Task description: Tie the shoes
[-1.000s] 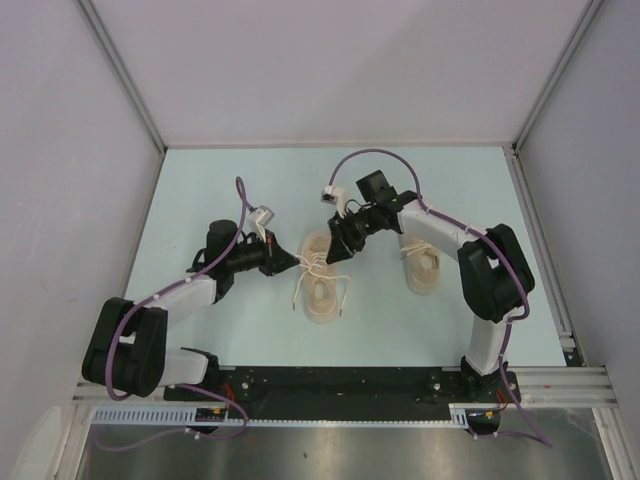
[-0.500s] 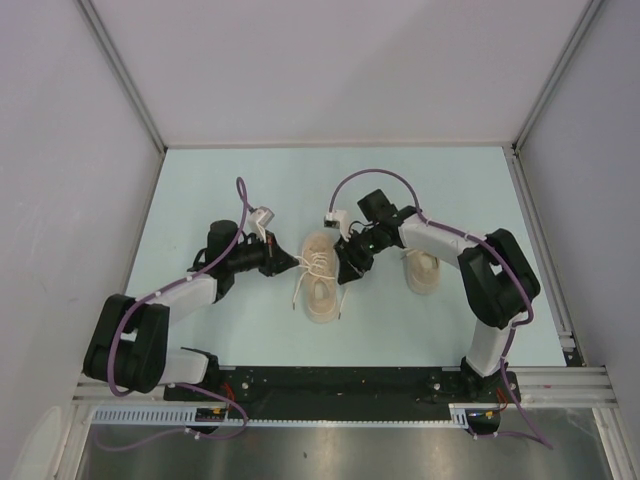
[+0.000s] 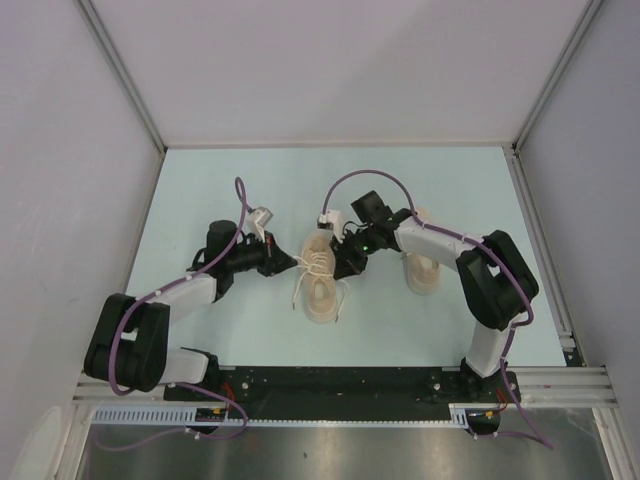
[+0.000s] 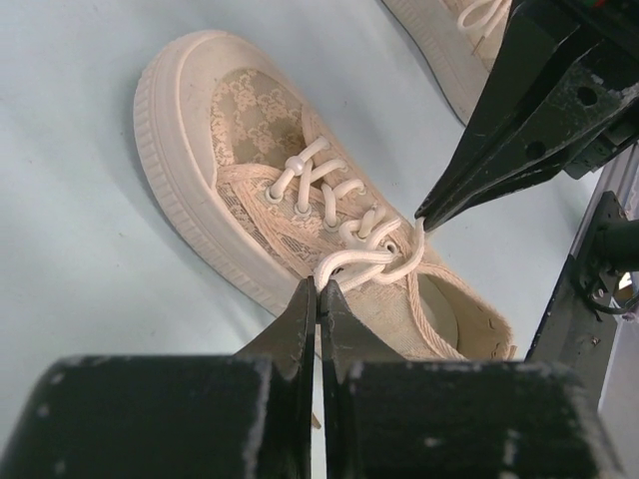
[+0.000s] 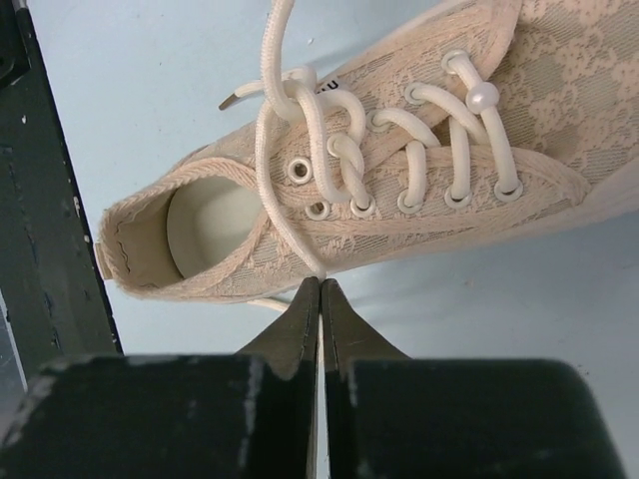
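One beige shoe (image 3: 322, 295) lies mid-table, toe pointing away, its off-white laces (image 4: 354, 261) crossed over the tongue. My left gripper (image 3: 291, 262) is at the shoe's left side, shut on a lace loop (image 4: 329, 267) at its tips (image 4: 319, 283). From the right, my right gripper (image 3: 343, 268) is shut on the other lace strand (image 5: 285, 200), pinched at the tips (image 5: 320, 282). Its black fingers (image 4: 499, 150) show in the left wrist view, their tip touching the lace. The second shoe (image 3: 422, 265) lies to the right, partly under the right arm.
Grey walls enclose the pale blue table (image 3: 200, 190) on three sides. A black rail (image 3: 340, 385) with the arm bases runs along the near edge. The second shoe's sole (image 4: 439, 40) lies close behind the right gripper.
My right gripper has moved down over the middle shoe and shut on a lace strand. The left gripper has stayed shut on its lace.
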You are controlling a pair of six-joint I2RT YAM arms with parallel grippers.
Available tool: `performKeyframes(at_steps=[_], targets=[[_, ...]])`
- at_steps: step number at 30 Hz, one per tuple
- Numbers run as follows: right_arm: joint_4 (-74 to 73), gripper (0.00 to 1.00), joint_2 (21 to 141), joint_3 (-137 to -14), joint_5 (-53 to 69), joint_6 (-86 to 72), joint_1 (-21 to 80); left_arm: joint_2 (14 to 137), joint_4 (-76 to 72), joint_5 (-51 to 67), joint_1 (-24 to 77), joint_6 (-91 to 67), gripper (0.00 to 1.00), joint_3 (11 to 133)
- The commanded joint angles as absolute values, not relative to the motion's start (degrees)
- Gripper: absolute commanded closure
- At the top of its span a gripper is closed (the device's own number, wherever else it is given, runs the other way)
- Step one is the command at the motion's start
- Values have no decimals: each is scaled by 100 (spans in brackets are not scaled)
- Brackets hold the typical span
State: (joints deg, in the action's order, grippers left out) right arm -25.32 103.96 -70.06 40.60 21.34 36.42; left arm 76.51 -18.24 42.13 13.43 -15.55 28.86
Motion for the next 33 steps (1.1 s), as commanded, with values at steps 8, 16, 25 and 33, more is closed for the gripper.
performKeyframes(at_steps=[8, 16, 25, 33], targets=[[-1478, 100, 9818, -6593, 4122, -182, 3357, 7690, -1775, 4105, 1213, -1890, 100, 2883], [-774, 100, 9642, -6047, 4254, -1081, 3445, 7603, -1802, 4184, 1213, -1916, 99, 2707], [-721, 100, 9571, -6021, 4245, -1011, 3472, 7094, -1564, 4727, 1012, -1100, 59, 2778], [-694, 100, 9518, -6021, 4298, -765, 3472, 6371, 139, 5502, 975, 2071, 62, 3759]])
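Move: The left hand still holds a lace loop, its fingers shut on the left of the shoe; the knot on the instep lies about 4 cm to its right, 1 cm back and 1 cm below. The right hand already pinches a lace beside the shoe, with that knot some 5 cm to its left, 2 cm ahead and 1 cm below. The shoe opening is about 3 cm back from the right hand, 3 cm left and 3 cm below. The right hand keeps its pinch on the lace, lifting it about 2 cm beside the shoe, going first a touch forward and then back, while the wrist turns some 20 degrees clockwise and rolls. The left hand sinks a little with the loop still pinched and eases back, then opens its fingers to about two fifths, lets the loop go and rises some 6 cm away from the shoe, fingers tipping upward. ##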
